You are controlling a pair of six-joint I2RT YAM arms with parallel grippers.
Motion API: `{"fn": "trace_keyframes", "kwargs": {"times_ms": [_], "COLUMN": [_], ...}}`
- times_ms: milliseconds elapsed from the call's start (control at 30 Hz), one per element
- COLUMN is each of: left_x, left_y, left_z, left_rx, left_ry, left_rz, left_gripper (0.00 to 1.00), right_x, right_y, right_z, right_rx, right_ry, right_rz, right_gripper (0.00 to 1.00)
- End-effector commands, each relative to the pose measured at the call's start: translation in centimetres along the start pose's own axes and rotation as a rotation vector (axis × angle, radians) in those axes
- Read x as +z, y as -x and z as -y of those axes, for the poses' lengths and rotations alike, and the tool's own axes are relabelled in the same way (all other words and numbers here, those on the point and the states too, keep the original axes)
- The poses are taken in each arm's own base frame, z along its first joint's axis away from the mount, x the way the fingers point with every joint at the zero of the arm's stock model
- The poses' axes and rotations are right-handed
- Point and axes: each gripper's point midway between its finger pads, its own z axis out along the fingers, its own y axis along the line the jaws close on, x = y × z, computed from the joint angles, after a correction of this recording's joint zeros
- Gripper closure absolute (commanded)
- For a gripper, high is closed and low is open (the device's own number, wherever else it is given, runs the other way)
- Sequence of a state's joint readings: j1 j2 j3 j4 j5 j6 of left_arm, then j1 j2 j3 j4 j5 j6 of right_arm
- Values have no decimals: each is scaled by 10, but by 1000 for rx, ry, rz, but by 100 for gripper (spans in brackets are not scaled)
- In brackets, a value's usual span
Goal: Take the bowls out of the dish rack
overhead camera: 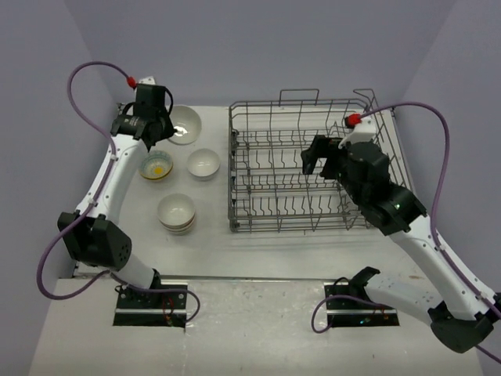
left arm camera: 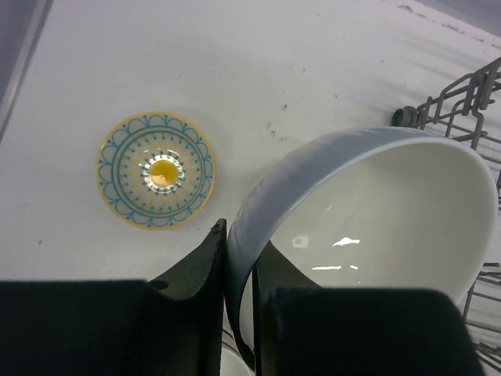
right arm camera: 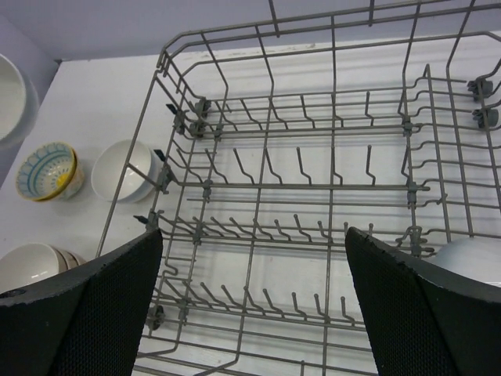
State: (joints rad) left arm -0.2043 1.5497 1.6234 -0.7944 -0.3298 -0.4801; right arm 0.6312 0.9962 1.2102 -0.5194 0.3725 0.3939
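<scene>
My left gripper [overhead camera: 159, 125] [left arm camera: 243, 239] is shut on the rim of a plain white bowl [overhead camera: 185, 124] [left arm camera: 376, 211], one finger inside and one outside, at the table's back left. The bowl looks tilted in the left wrist view. Beside it stand a teal-rimmed bowl with a yellow centre [overhead camera: 156, 165] [left arm camera: 156, 170] [right arm camera: 47, 171], a white bowl [overhead camera: 203, 163] [right arm camera: 125, 168] and a stack of bowls [overhead camera: 176, 211] [right arm camera: 31, 266]. The grey wire dish rack [overhead camera: 258, 168] [right arm camera: 297, 188] fills the table's right half. My right gripper [overhead camera: 317, 157] [right arm camera: 250, 258] hangs open above its tines with nothing between the fingers.
A white rounded shape [right arm camera: 470, 258] shows behind the rack wires next to my right finger; I cannot tell what it is. The rack's raised handle loops [overhead camera: 297, 94] stand at the back. Purple walls close in the table on three sides.
</scene>
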Motion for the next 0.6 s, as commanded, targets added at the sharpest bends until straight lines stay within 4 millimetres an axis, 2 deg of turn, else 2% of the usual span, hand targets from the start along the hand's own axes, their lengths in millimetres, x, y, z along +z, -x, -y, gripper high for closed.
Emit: {"fn": "trace_keyframes", "kwargs": {"times_ms": [0, 33, 133, 233, 333, 433, 567], "left_x": [31, 49, 71, 81, 94, 106, 112], "left_y": [-10, -20, -33, -48, -66, -86, -97], "left_z": [36, 39, 43, 48, 42, 36, 35], "left_rx": [-42, -50, -57, -55, -40, -21, -9], "left_ry": [-180, -207, -218, -234, -207, -181, -176], "left_rz": [-78, -128, -188, -228, -270, -308, -336], "left_gripper": [100, 100, 100, 100, 100, 100, 100], "right_x": [-13, -14, -23, -32, -38, -39, -36], "right_y": [9, 5, 0, -2, -6, -13, -21], "right_z": [15, 17, 23, 30, 33, 33, 33], "right_rx": [-7, -11, -24, -31, -33, -33, -39], "right_ry": [-35, -32, -31, -34, -21, -7, -6], "right_rz": [51, 43, 48, 61, 66, 53, 36], "right_gripper": [1, 1, 1, 1, 1, 1, 1]}}
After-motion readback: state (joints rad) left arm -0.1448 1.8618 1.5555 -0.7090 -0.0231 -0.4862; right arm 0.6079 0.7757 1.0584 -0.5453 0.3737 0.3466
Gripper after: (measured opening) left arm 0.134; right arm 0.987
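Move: The single white bowl on the table, to receive the held one, lies about 4 cm ahead of the left hand, 7 cm right and 23 cm below. The yellow flower bowl stands 11 cm left and 3 cm ahead, the white stack 17 cm back and 2 cm left; the rack's left side is 17 cm right, 2 cm ahead. From the right hand, the single bowl is about 17 cm ahead, 36 cm left and 31 cm down. The white bowl, still pinched by its rim, is carried down some 15 cm by the left hand, drifting a little right and forward over the single white bowl; the wrist tips about 20 degrees further down and the descent eases almost to a stop, fingers keeping their hold. The empty right hand, still wide open, draws back and right over the rack about 5 cm. ##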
